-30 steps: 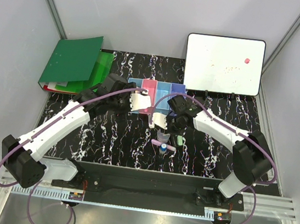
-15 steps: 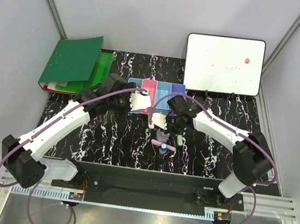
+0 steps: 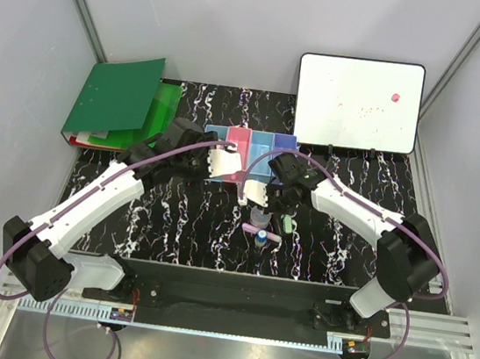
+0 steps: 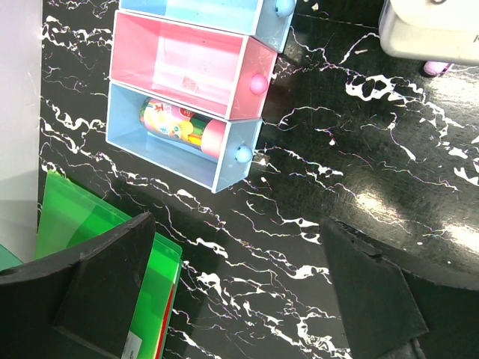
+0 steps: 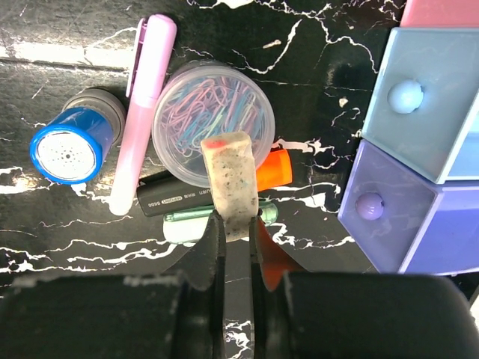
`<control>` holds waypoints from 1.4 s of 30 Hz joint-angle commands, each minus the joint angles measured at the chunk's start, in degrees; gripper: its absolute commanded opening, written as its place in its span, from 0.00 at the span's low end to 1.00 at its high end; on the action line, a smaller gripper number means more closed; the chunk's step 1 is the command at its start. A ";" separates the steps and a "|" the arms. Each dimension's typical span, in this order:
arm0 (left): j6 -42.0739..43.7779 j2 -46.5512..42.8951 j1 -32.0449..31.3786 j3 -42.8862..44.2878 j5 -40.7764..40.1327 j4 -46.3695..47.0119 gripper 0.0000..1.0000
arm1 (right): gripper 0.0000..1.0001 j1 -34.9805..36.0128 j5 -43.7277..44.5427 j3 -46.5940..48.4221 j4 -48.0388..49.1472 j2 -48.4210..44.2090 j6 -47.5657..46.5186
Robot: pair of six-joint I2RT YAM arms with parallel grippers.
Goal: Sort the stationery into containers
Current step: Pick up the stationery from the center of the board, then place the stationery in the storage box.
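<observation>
My right gripper (image 5: pixel 238 221) is shut on a speckled whitish eraser (image 5: pixel 230 173) with a red tip, held over the stationery pile. Under it lie a round clear box of paper clips (image 5: pixel 196 112), a pink marker (image 5: pixel 142 112), a black stick with an orange cap (image 5: pixel 275 169) and a short light-green block (image 5: pixel 187 217). To the right stand a light blue bin (image 5: pixel 419 105) and a violet bin (image 5: pixel 389 217). My left gripper (image 4: pixel 239 292) hangs open and holds nothing, near a pink bin (image 4: pixel 187 67) and a light blue bin (image 4: pixel 161 146) that holds a colourful tube (image 4: pixel 183 127).
A blue-capped round stamp (image 5: pixel 71 146) stands left of the marker. Green binders (image 3: pixel 118 97) lie at the back left, with one corner (image 4: pixel 82 232) beside my left fingers. A whiteboard (image 3: pixel 360 91) leans at the back right. The bins (image 3: pixel 239 140) form a row at the table's middle back.
My right gripper's jaws have closed onto the eraser. The left arm has not moved.
</observation>
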 commanded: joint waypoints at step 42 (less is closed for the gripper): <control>-0.74 -1.79 2.18 -1.35 -0.28 3.29 0.99 | 0.04 -11.81 16.92 26.26 20.59 22.64 0.66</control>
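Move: The right hand already holds the eraser just over the paperclip tub. The purple drawer it is carried to lies about 14 cm ahead, 2 cm right and 4 cm lower, with the light-blue drawer beside it, 14 cm ahead and 5 cm left. The tub is 3 cm left and 1 cm back, 5 cm below; the green item 3 cm back and 5 cm right. From the left hand the purple drawer is roughly 12 cm ahead, 22 cm right, 17 cm down. Keeping the eraser pinched, the right hand leaves the paperclip tub slowly, then sweeps some 21 cm forward, arching about 6 cm up on the way and sinking again by half of that over the far part of the purple drawer, close to its wall with the light-blue one. The wrist meanwhile swings the fingertips forward and turns clockwise, each by some 20 degrees, and the fingers stay shut on the eraser. ##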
